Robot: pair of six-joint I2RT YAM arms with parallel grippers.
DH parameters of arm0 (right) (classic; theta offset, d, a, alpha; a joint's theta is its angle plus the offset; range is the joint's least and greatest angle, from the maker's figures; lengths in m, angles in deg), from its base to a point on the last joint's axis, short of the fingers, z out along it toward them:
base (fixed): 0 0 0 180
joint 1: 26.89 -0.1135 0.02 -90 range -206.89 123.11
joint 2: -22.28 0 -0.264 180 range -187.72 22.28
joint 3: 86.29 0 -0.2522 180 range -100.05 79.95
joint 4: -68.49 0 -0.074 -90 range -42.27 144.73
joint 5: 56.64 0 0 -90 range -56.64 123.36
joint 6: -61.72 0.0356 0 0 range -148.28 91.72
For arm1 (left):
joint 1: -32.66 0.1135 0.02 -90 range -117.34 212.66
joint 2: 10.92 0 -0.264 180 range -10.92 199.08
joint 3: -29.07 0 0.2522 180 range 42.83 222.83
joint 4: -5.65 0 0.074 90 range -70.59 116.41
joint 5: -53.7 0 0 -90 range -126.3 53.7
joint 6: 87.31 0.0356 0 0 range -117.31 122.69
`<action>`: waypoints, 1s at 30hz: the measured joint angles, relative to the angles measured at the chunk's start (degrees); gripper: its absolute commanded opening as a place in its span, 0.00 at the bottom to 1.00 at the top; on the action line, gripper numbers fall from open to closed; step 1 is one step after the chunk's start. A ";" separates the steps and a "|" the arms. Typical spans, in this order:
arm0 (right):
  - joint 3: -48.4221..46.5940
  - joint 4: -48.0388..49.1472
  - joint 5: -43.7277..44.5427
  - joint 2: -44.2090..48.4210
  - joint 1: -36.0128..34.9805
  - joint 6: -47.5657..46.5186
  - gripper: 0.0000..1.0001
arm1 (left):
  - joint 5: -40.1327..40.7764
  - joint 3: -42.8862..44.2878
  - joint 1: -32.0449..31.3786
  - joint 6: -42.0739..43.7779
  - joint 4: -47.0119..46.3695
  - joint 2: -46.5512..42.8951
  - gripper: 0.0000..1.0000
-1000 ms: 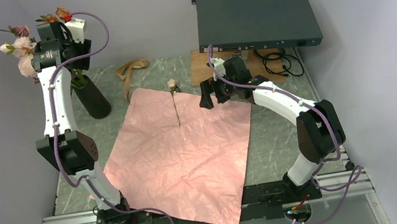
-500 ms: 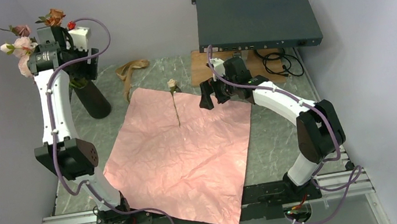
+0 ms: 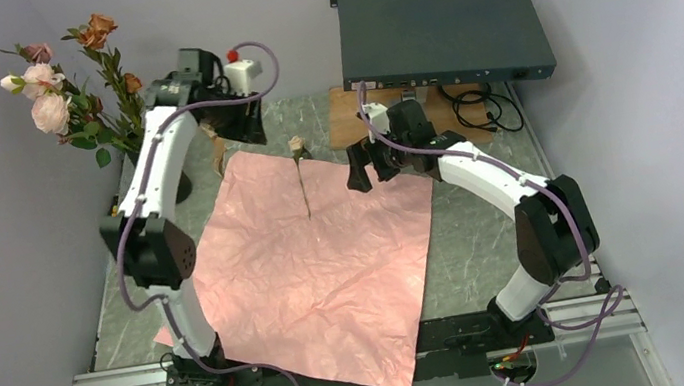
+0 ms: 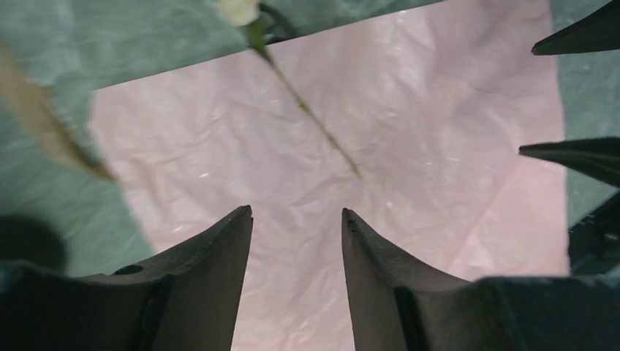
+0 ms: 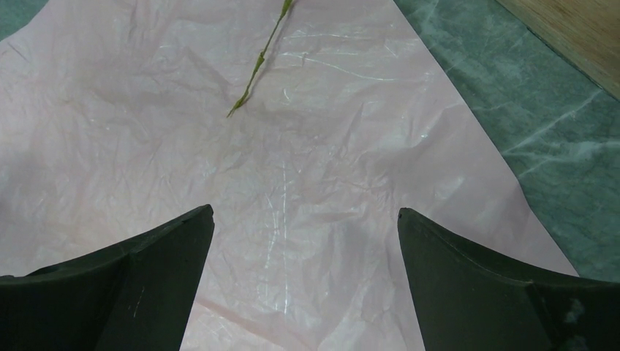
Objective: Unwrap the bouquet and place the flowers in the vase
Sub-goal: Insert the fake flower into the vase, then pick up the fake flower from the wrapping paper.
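Observation:
Several pink, cream and rust flowers (image 3: 53, 102) stand in the black vase (image 3: 181, 185) at the back left, which my left arm mostly hides. One cream rose (image 3: 296, 145) lies on the flat pink paper (image 3: 318, 267), stem toward me. My left gripper (image 3: 243, 126) hangs open and empty just left of that rose. In the left wrist view the gripper (image 4: 297, 213) is over the paper with the rose stem (image 4: 307, 113) ahead. My right gripper (image 3: 356, 176) stands wide open and empty at the paper's right corner, and its wrist view (image 5: 305, 210) shows the stem end (image 5: 256, 66).
A tan ribbon (image 3: 217, 155) lies behind the paper's back corner. A dark grey rack box (image 3: 442, 32) sits at the back right above a wooden board (image 3: 352, 116) and black cables (image 3: 480, 111). Grey walls close in both sides.
My left arm has swung away from the vase, right and down toward the single rose, leaving the flowers standing in the vase. The right arm has barely moved.

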 measured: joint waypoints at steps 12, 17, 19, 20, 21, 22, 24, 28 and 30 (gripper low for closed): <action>2.82 -1.09 2.93 4.37 0.00 -1.09 1.00 | -7.37 4.79 -3.02 -16.46 -1.18 20.26 0.52; 2.95 -1.86 3.13 4.37 0.00 -1.22 1.00 | -6.69 7.93 -3.17 -19.34 -2.51 23.39 0.42; 2.95 -2.03 3.13 4.35 0.00 -1.27 1.00 | -5.66 8.98 -3.41 -20.39 -3.32 24.55 0.37; 2.95 -2.12 3.13 4.33 0.00 -1.31 1.00 | -5.18 9.35 -3.52 -20.87 -3.67 25.18 0.35; 2.93 -2.25 3.13 4.31 0.00 -1.40 1.00 | -4.61 9.55 -3.63 -21.22 -3.96 25.70 0.34; 2.91 -2.32 3.13 4.28 0.00 -1.46 1.00 | -3.89 9.68 -3.74 -21.44 -4.13 26.21 0.33; 2.84 -2.34 3.13 4.20 0.00 -1.49 1.00 | -2.32 9.68 -3.98 -21.81 -4.33 27.21 0.32; 2.73 -2.47 3.13 4.00 0.00 -1.46 1.00 | 0.33 9.68 -4.57 -21.75 -5.75 28.76 0.31; 2.71 -2.54 3.15 3.89 0.00 -1.49 1.00 | 1.62 9.68 -5.03 -21.49 -6.58 29.11 0.28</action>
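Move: The flower left on the pink wrapping paper has its middle about 9 cm to the left hand's right, 2 cm farther out and some 24 cm below. The vase stands about 16 cm to that hand's left and 5 cm farther out; the ribbon lies some 15 cm ahead and 5 cm left. The middle of the pink paper is about 16 cm back and 8 cm right. From the right hand, the flower lies roughly 13 cm left, 5 cm ahead and 13 cm lower. Down and to the right, away from the vase, the left hand swoops towards the flower's stem, then keeps sinking while easing forward, some 17 cm lower in all. The wrist tips the fingers about 20 degrees nearer to straight down and turns slightly counter-clockwise, and the fingers draw together to a narrow gap without shutting. The right hand, wide open, backs off rightward by about 2 cm. ##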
